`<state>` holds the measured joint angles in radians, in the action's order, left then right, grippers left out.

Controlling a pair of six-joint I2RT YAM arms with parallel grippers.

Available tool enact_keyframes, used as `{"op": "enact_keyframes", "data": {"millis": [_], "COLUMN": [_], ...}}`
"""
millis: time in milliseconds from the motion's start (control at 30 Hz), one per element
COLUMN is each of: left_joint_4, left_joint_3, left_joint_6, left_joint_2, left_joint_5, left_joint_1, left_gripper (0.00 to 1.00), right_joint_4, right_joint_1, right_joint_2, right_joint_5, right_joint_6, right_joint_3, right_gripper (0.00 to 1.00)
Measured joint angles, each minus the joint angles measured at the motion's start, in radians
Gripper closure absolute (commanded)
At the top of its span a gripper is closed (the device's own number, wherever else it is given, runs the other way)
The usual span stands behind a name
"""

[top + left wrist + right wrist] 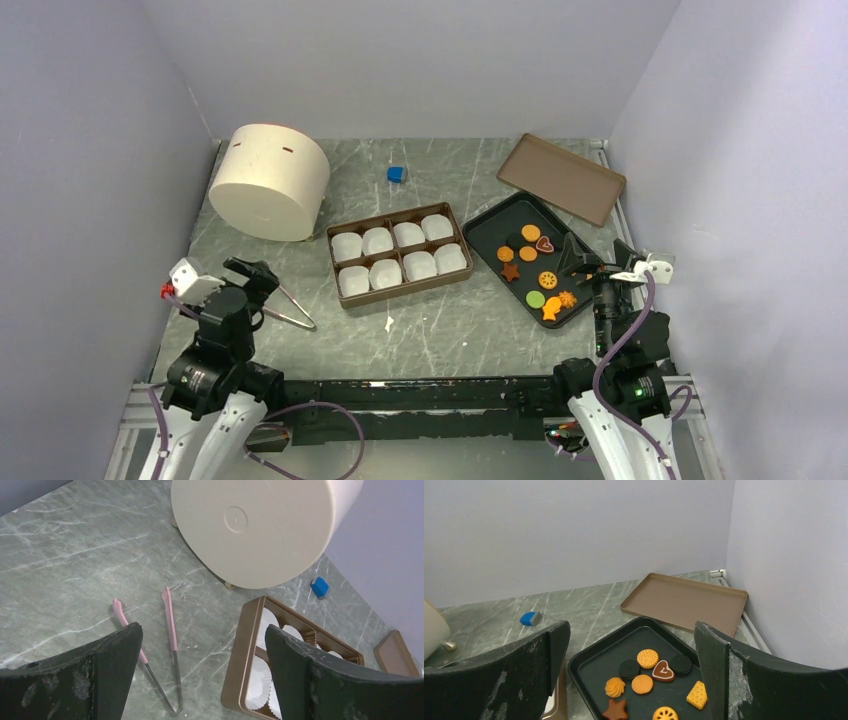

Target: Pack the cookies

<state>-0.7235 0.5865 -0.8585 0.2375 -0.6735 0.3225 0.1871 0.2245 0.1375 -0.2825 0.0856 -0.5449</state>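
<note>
Several cookies lie on a black tray (487, 225) at the right: orange rounds, black rounds (629, 669), a brown heart (663, 670), a brown star (510, 272), an orange square (697, 695), a green round (536, 299) and an orange fish (551, 311). My right gripper (598, 256) is open and empty above the tray's near right side; in the right wrist view its fingers (632, 627) frame the cookies. A brown box (400, 290) with several white paper cups stands at the centre. My left gripper (255, 272) is open and empty above the pink-tipped tongs (170, 625).
A big cream cylinder (270, 180) lies at the back left. A small blue cube (397, 174) sits behind the box. A brown lid (560, 177) lies at the back right, behind the black tray. Grey walls close in on three sides.
</note>
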Motion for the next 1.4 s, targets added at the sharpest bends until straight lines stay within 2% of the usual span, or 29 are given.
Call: {"op": "enact_keyframes", "data": {"millis": [433, 1067, 1233, 1400], "left_joint_4": [0.009, -0.008, 0.005, 0.037], "left_joint_3": [-0.006, -0.014, -0.014, -0.016], "left_joint_6": [0.005, -0.144, -0.180, -0.186], "left_joint_2": [0.119, 0.636, 0.699, 0.725], "left_joint_5": [0.023, 0.031, 0.065, 0.140], "left_joint_1": [0.000, -0.005, -0.076, -0.198], "left_gripper": [0.03, 0.06, 0.16, 0.34], "right_joint_4": [-0.001, -0.016, -0.017, -0.023], "right_joint_1": [0.000, 0.009, 0.017, 0.021], "right_joint_2": [-0.027, -0.061, -0.061, -0.061], "right_joint_5": [0.009, 0.021, 0.023, 0.023], "right_joint_6": [-0.014, -0.016, -0.017, -0.017], "right_joint_3": [0.001, 0.036, 0.037, 0.040], "right_gripper": [0.00, 0.00, 0.00, 0.00]}}
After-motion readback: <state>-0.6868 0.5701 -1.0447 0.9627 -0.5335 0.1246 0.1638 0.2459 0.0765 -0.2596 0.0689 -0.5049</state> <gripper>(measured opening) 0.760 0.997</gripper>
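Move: The tongs lie open on the table some 18 cm below the left hand, about 4 cm ahead and 1 cm to its left. The cookie box stands roughly 15 cm ahead and 25 cm to the hand's right, the white drum about 25 cm ahead and 2 cm left, its middle some 9 cm below the hand. From the right hand the tongs are about 57 cm left, 3 cm ahead and 28 cm below. The left hand sinks about 14 cm towards the tongs, tipping down some 35 degrees, its fingers starting to close. ##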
